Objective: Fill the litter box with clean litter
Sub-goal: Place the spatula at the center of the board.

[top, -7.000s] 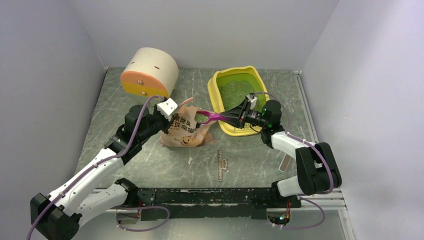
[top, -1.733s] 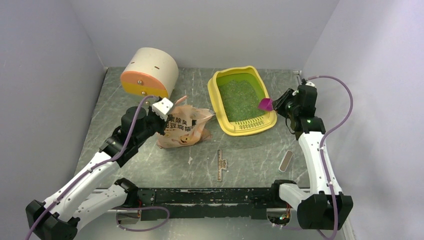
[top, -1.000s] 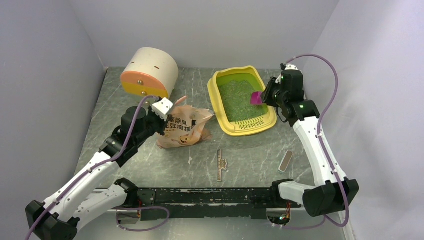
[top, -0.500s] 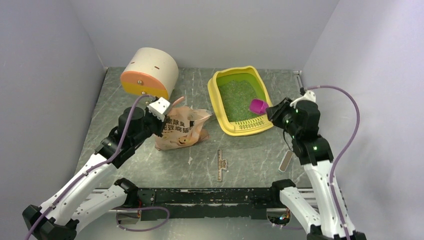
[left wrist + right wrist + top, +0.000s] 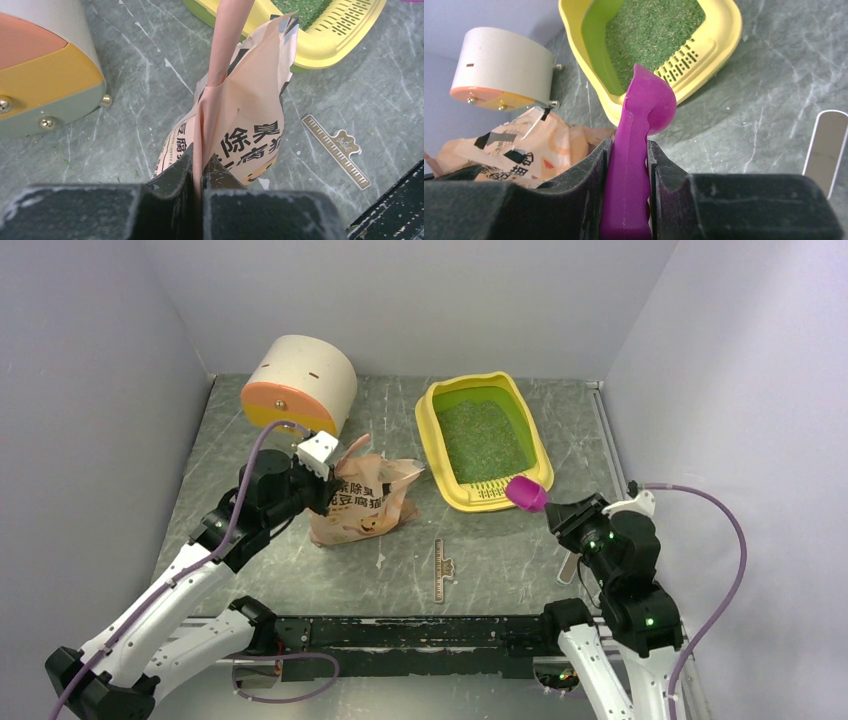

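The yellow litter box (image 5: pixel 433 445) stands at the back right of the table, and a layer of clean litter (image 5: pixel 486 439) covers its lime-green pan. My right gripper (image 5: pixel 560 512) hovers just in front of the box's near right corner, shut on the handle of a magenta scoop (image 5: pixel 527 493). In the right wrist view the scoop (image 5: pixel 646 102) points at the litter box (image 5: pixel 726 35) and its litter (image 5: pixel 649 30); my right gripper (image 5: pixel 628 147) pinches the handle. My left gripper (image 5: pixel 318 480) is shut on the upper edge of the pink bag (image 5: pixel 370 502), which stands upright; the left gripper (image 5: pixel 198 165) clamps a fold of the bag (image 5: pixel 250 115).
A cream-and-orange cylindrical container (image 5: pixel 298 385) lies at the back left, close behind the bag. A small brass ruler-like strip (image 5: pixel 439 570) lies mid-table near the front. A flat grey stick (image 5: pixel 572 562) lies under my right arm. Grey walls close in three sides.
My right arm has drawn back from over the litter box toward the near right, carrying the scoop past the box's front edge. The left gripper keeps its hold on the bag, shifted slightly.
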Controlling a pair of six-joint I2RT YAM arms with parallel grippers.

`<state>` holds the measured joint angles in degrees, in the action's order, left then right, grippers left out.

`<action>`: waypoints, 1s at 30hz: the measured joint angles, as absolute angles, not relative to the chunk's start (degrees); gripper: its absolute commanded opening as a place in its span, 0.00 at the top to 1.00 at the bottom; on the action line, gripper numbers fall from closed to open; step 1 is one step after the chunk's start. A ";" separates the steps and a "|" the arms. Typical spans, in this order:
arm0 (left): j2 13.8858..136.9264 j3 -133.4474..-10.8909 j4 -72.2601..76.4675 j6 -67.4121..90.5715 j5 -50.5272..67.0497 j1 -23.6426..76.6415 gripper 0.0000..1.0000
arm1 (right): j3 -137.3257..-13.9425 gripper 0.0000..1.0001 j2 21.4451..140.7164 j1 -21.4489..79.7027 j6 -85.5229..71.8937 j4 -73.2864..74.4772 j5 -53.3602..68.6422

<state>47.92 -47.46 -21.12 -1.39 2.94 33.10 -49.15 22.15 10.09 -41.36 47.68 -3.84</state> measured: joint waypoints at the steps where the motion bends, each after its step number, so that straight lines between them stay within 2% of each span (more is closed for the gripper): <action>1: 47.75 -47.46 -21.28 -1.04 3.16 33.10 0.95 | -48.97 1.00 21.23 10.09 -41.58 48.42 -4.40; 19: 45.71 -46.52 -22.57 1.37 5.85 33.10 0.95 | -45.52 1.00 15.97 10.09 -50.46 57.21 -22.22; 30: 45.65 -46.44 -22.61 1.34 7.01 33.10 0.95 | -44.49 1.00 21.21 10.09 -61.08 52.88 -33.76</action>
<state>45.65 -46.44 -22.61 1.34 7.01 33.10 -44.49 21.21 10.09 -61.08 52.88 -33.76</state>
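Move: The right hand already holds the spatula; the open middle of the board, its assumed goal, lies about 22 cm to its left, 5 cm ahead and 25 cm below. The litter box stands some 27 cm ahead and 12 cm left, the ruler about 23 cm left and 3 cm back, a small grey device some 8 cm right and 1 cm back. From the left hand, still gripping the litter bag, that spot is about 31 cm right, 1 cm back. Right hand swings the gripped spatula about 8 cm right, away from the box, sinking, turning 35 degrees clockwise. ##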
